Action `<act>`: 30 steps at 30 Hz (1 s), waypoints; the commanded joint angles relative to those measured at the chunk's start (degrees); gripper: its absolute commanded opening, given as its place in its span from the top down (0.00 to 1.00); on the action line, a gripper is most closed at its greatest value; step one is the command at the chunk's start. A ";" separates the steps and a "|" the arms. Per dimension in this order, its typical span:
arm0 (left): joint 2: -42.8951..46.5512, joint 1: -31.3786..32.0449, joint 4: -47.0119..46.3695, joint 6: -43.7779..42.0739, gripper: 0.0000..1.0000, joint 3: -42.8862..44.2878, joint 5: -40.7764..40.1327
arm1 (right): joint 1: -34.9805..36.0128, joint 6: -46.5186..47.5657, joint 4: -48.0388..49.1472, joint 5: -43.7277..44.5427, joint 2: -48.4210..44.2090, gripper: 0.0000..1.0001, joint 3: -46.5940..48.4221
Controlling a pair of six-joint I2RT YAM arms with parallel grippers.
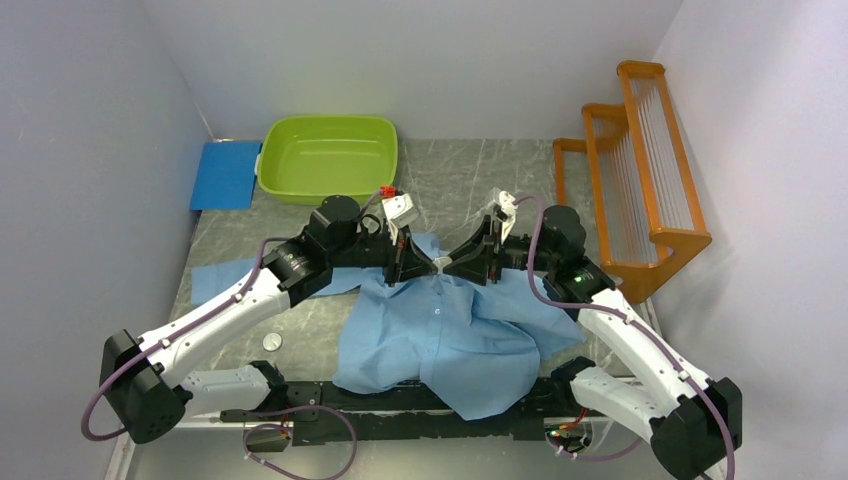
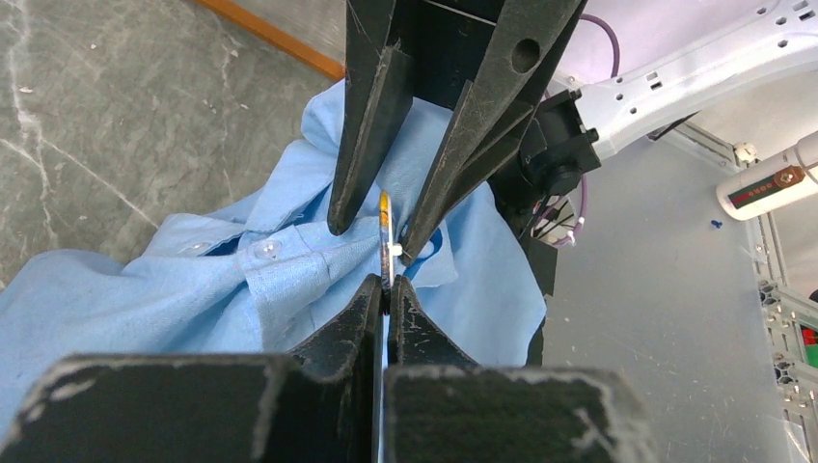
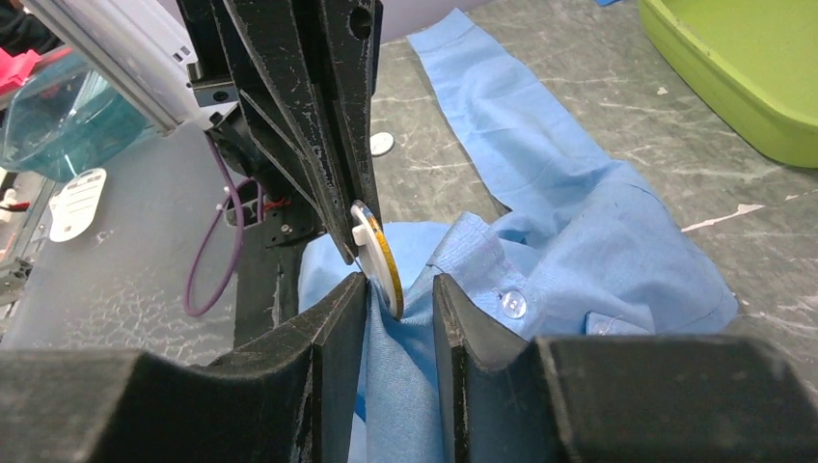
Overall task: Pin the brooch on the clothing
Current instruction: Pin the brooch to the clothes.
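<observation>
The clothing, a light blue shirt [image 1: 450,340], lies crumpled on the table between the arms, collar toward the back. Both grippers meet over its collar. My left gripper [image 1: 422,262] [image 2: 387,285] is shut on the edge of the brooch [image 2: 386,224] [image 3: 378,253], a thin round disc with a yellow rim and a white clasp, held on edge against the cloth. My right gripper [image 1: 456,265] [image 3: 400,291] faces it with jaws partly apart, straddling a raised fold of the shirt [image 3: 579,241] and the brooch's lower edge. A gap shows beside its right finger.
A green tub [image 1: 328,158] stands at the back left beside a blue pad [image 1: 226,174]. An orange rack [image 1: 640,170] fills the back right. A small white disc [image 1: 271,341] lies on the table left of the shirt. One sleeve stretches out to the left.
</observation>
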State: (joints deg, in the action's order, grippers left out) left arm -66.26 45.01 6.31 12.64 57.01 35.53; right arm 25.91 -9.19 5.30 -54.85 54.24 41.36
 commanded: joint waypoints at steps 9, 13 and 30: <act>-0.38 0.42 -1.78 -0.71 0.97 3.80 2.57 | 0.61 0.48 -5.12 6.59 3.56 0.75 6.74; -0.68 0.42 -1.52 -0.78 0.97 4.06 2.59 | 0.89 -0.86 -6.97 9.36 3.68 0.79 7.20; 0.82 0.36 -4.42 0.87 0.97 -0.01 1.32 | 0.90 -6.93 5.30 12.69 -1.61 1.00 -0.04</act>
State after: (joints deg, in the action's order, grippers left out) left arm -67.40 44.29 5.30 11.73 57.23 32.60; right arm 27.22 -14.85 1.78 -46.70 53.91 42.68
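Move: The left hand already holds the brooch edgewise at its fingertips, and the raised clothing fold lies about 3 cm to its right and 1 cm below. From the right hand, the brooch's middle is some 2 cm to the left at the same height and level fore-and-aft. The fold rises between its parted fingers, about 1 cm below the hand point. Of the right hand, the nearest shirt button lies 4 cm ahead, 3 cm left and 5 cm below; the green bin is roughly 25 cm ahead, 23 cm left and 22 cm below. The right fingers, straddling the fold and the brooch's near end, close from about a third open to nearly shut and pinch cloth and brooch together, while that hand edges forward about 1 cm, rolling about its fingers and swinging clockwise, each by some 5 to 10 degrees. The left hand keeps its closed grip on the brooch's other end and travels forward with it, about 1.5 cm, barely turning. ##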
